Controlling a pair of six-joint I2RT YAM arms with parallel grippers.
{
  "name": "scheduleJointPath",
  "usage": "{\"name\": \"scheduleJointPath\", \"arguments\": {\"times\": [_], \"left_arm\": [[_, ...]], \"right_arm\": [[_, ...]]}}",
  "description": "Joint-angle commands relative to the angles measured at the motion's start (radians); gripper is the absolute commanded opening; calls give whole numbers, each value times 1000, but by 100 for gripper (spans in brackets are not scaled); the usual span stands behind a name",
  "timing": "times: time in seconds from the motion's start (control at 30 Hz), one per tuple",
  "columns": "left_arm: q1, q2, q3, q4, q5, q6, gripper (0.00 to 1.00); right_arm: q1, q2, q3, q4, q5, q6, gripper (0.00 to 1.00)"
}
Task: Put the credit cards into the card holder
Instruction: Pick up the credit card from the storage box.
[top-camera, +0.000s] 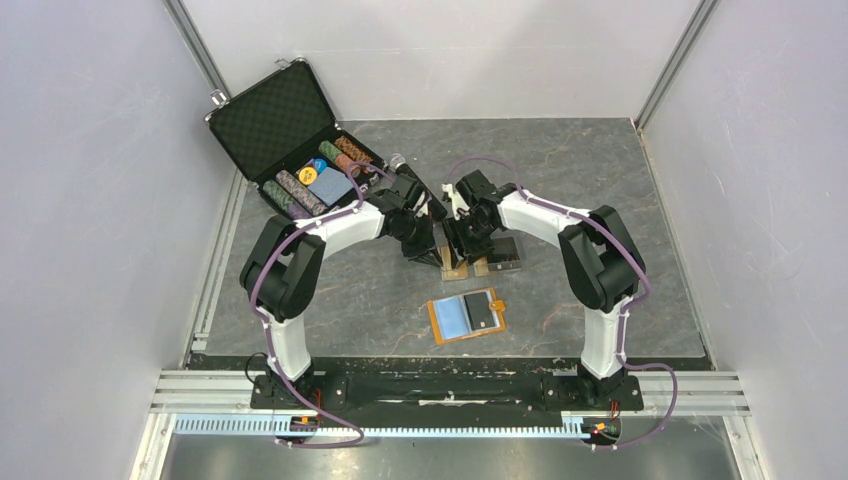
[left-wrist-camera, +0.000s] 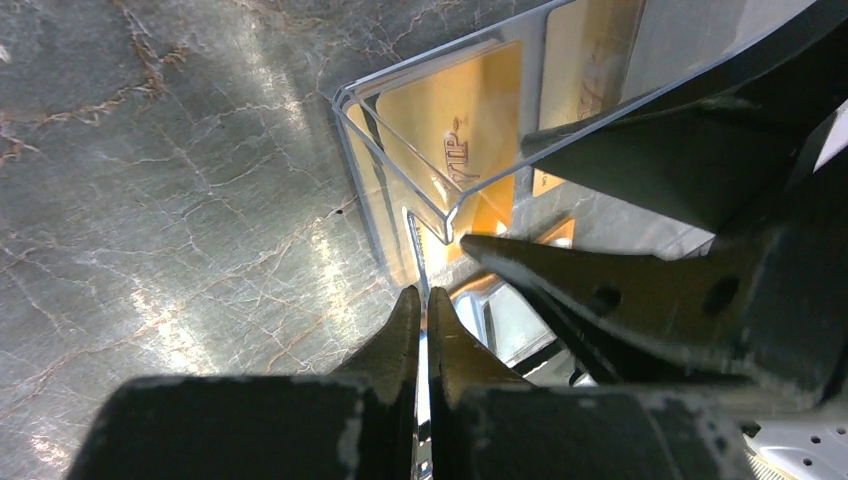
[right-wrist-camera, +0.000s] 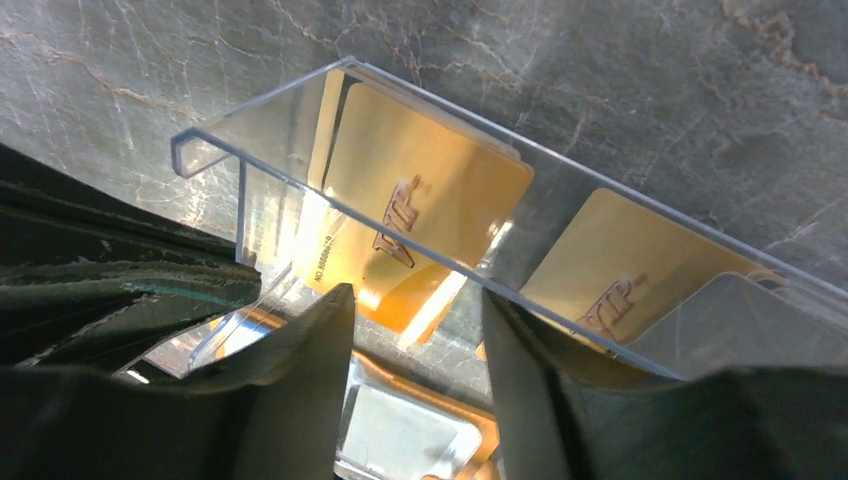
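Gold credit cards (right-wrist-camera: 430, 190) marked VIP stand in a clear acrylic stand (right-wrist-camera: 260, 140) at mid-table (top-camera: 470, 266), and another gold card (right-wrist-camera: 620, 275) sits further right in it. My left gripper (left-wrist-camera: 421, 293) is shut on a thin clear wall of the stand (left-wrist-camera: 400, 130), close to a gold card (left-wrist-camera: 470, 120). My right gripper (right-wrist-camera: 417, 295) hangs open over the stand, its fingers either side of the nearest card's lower edge, gripping nothing. The card holder (top-camera: 467, 316), an orange wallet, lies open nearer the arm bases, blue lining up, with a dark card on its right half.
An open black foam-lined case (top-camera: 300, 140) with rows of chips sits at the back left. The two grippers (top-camera: 445, 240) crowd together over the stand. A metal rail (top-camera: 440, 385) runs along the near edge, and grey walls close in both sides.
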Motion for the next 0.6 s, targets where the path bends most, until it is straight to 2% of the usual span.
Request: {"name": "scheduleJointPath", "arguments": {"times": [0.0,0.07,0.17,0.23,0.57], "left_arm": [[-12,33,5,-20,-25,57,2],[-12,32,2,-20,-25,55,2],[-12,30,-1,-20,-26,56,2],[-12,29,-2,-20,-26,55,2],[-12,36,1,-20,-26,58,2]], "right_arm": [[3,40,-22,29,6,-23,47],[3,44,-29,28,10,-25,37],[5,38,-32,21,26,-25,13],[5,33,-28,17,36,-26,2],[5,-6,15,18,-35,-4,0]]}}
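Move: The right hand's fingers stand over the left compartment of the clear storage box. The top credit card there has its middle about 2 cm ahead, 2 cm left and 1 cm below the hand. The middle compartment's gold card is roughly 4 cm right and 1 cm ahead, the black cards 7 cm right and 2 cm ahead; the card holder lies some 11 cm back. From the left hand, the top card is about 2 cm ahead, 3 cm right and 3 cm lower. Sinking barely half a centimetre and otherwise nearly in place, the right hand swings its fingers from about half open to fully shut, without turning the wrist. The tips come together at the right front edge of the top gold card in the left compartment, pinching it there. The left hand stays still, keeping its pinch on the storage box's left front edge. ##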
